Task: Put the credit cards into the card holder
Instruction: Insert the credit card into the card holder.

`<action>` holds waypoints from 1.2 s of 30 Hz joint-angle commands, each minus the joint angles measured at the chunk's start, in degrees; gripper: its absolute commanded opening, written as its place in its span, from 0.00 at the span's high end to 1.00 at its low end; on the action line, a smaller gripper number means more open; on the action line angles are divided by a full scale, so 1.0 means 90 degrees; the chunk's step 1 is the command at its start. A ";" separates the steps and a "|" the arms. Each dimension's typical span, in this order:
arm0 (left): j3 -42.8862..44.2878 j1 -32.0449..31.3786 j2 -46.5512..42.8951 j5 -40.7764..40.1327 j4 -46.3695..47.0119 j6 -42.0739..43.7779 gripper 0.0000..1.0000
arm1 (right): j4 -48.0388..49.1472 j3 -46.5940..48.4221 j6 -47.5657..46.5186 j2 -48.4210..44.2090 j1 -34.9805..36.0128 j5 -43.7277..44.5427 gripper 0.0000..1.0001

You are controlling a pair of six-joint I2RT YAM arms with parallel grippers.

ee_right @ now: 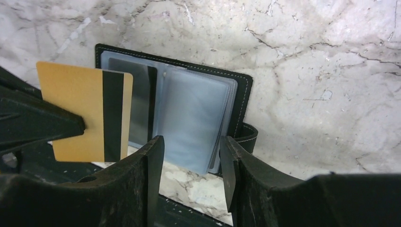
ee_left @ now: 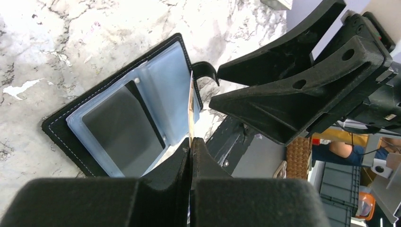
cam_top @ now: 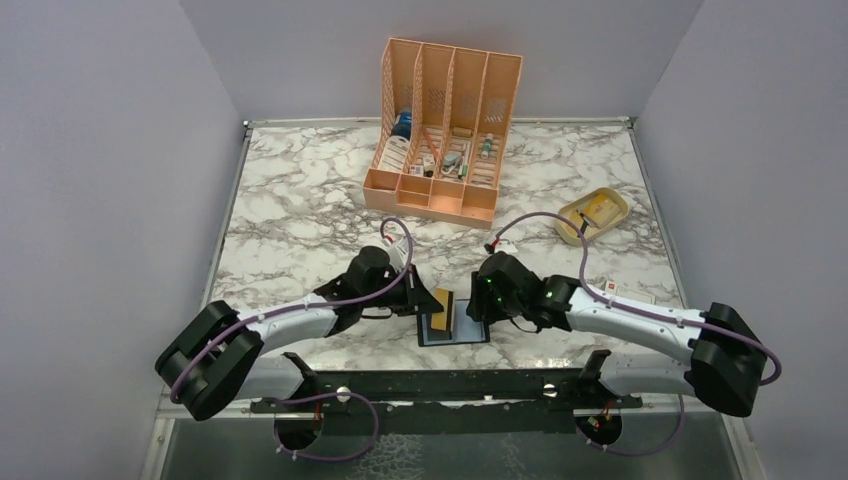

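Observation:
The card holder (cam_top: 455,330) lies open on the marble near the front edge, its greyish clear pockets (ee_right: 189,113) facing up and its snap tab (ee_right: 247,135) at the side. My left gripper (ee_left: 191,142) is shut on a gold credit card with a black stripe (ee_right: 90,113). It holds that card tilted, just above the holder's left half (ee_left: 123,123). My right gripper (ee_right: 191,153) is open, its fingers on either side of the near edge of the pocket stack; nothing is pinched. A whitish card with red marks (cam_top: 611,289) lies beside the right arm.
A tall orange slotted organizer (cam_top: 443,130) stands at the back centre. A beige oval dish (cam_top: 592,215) sits at the right. The two grippers are close together over the holder, the left one (cam_top: 425,300) a short gap from the right one (cam_top: 480,305). The table's front rail (cam_top: 440,385) runs just below.

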 commanded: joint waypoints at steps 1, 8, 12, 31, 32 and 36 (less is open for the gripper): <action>-0.0046 -0.0089 0.0266 -0.0312 0.0076 -0.0076 1.00 | -0.0026 0.0378 -0.0386 0.0572 0.0009 0.0372 0.52; 0.0012 -0.0109 0.0688 -0.0226 0.0234 -0.0051 1.00 | 0.0003 0.0409 -0.0487 0.1148 0.0008 0.0405 0.55; 0.0062 -0.0114 0.0898 -0.0116 0.0278 -0.0089 1.00 | 0.0040 0.0300 -0.0455 0.1177 0.0011 0.0488 0.59; 0.0179 -0.0121 0.1258 0.0237 0.0500 -0.0304 1.00 | 0.0302 -0.0151 -0.0290 0.1084 0.0005 0.0349 0.71; 0.0174 -0.0119 0.1270 0.0256 0.0512 -0.0326 1.00 | 0.0300 -0.0167 -0.0279 0.1077 0.0011 0.0348 0.71; 0.0133 -0.0119 0.1289 0.0267 0.0562 -0.0382 1.00 | 0.0294 -0.0217 -0.0268 0.1011 0.0012 0.0410 0.74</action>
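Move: The left hand holds the yellow card; the open card holder's middle lies about 3 cm to its right, 2 cm back and 9 cm below. The organizer's front stands roughly 25 cm ahead and 2 cm left of that hand. From the right hand, the clear sleeve on the holder's right page is about 2 cm left, level fore and aft and 5 cm below; the holder's middle is 5 cm left. Left lowers its pinched card about 5 cm towards the holder; right sinks 4 cm to the clear sleeve, fingers narrowing. ##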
